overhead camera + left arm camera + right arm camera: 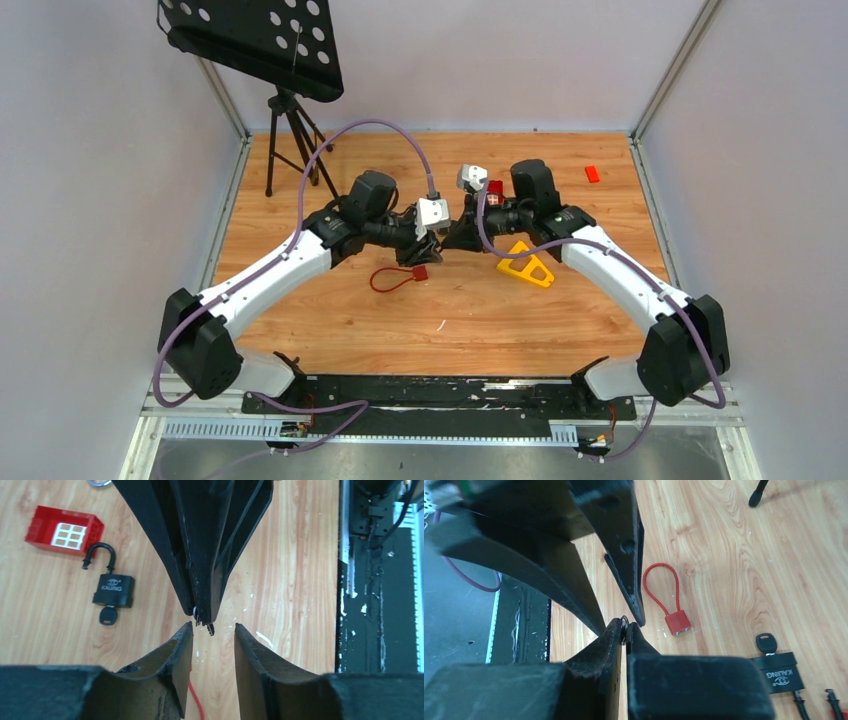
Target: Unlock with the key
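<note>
My right gripper (pixel 625 626) is shut on a small key (pixel 210 628), whose tip pokes out below its fingertips. My left gripper (pixel 213 626) is open and meets it tip to tip above the table's middle, its fingers either side of the key tip without touching it. A red cable padlock (pixel 676 621) lies on the wood just below the two grippers (pixel 420 272). A black padlock (pixel 113 591) lies nearby with its shackle swung open and a black-headed key (pixel 107 615) in its keyhole.
A yellow triangular piece (pixel 527 265) lies right of the grippers. A red block (pixel 64 530) sits close to the black padlock, and a small red piece (pixel 592 173) lies at the back right. A tripod stand (pixel 290 140) rises at the back left.
</note>
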Controlling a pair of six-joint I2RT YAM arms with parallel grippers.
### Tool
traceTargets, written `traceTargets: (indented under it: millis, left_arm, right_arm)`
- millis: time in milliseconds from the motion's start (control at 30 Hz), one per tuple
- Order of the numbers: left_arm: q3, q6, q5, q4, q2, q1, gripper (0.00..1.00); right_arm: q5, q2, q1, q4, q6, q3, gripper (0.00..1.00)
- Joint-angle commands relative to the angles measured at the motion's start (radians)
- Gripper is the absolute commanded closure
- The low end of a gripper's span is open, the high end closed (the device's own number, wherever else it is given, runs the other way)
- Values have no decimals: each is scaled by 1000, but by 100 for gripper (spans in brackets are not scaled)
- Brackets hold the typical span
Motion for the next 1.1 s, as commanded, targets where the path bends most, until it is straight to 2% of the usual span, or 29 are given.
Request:
traceTargets:
  millis: [0,100,200,267,400,600,767,833,1000,1067]
  left_arm:
    - [38,66,-64,27,-48,-3,55]
    - [36,55,-80,43,-45,-3,57]
    - [38,36,-86,59,-36,-3,71]
    - [43,32,-81,55,-25,-3,76]
    - [49,29,-77,46,-10,-3,76]
    - [48,2,-46,45,4,-3,64]
    - [48,-18,-23,51,21,-3,62]
    - [52,-27,-14,51,32,-3,65]
    - [64,-34,-1,46,45,-3,80]
    - [70,-33,3,41,44,-3,83]
  right_arm:
    - [10,38,3,51,73,33,100]
    - [10,42,4,50,75,35,100]
    - [10,42,2,50,75,35,100]
    - [8,42,3,48,76,35,100]
    - [0,42,1,51,81,36,100]
    - [4,42,-2,51,80,35,100]
    - [-1,37,-6,52,77,32,100]
    - [-1,34,-6,53,77,31,100]
    - [5,30,-7,50,67,26,100]
    - [9,33,-8,44,57,26,100]
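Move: The small silver key already sits in the shut right fingertips, its free end about 1 cm left of the right hand point. From the left hand it is about 1 cm ahead and 1 cm right, nearly level, between the parted fingers. From the left hand, the red cable lock lies some 3 cm ahead, 6 cm left; the open black padlock roughly 13 cm ahead, 4 cm right. Both are about 20 cm below. Lower the right gripper about 1.5 cm in one quick dip, then hold it still, keeping its pinch on the silver key. Bring the left gripper forward about 1.5 cm, then ease it down by roughly as much and slightly right, onto the key's free end; narrow its half-open fingers, let them widen, then narrow them again around the key at the right fingertips. ##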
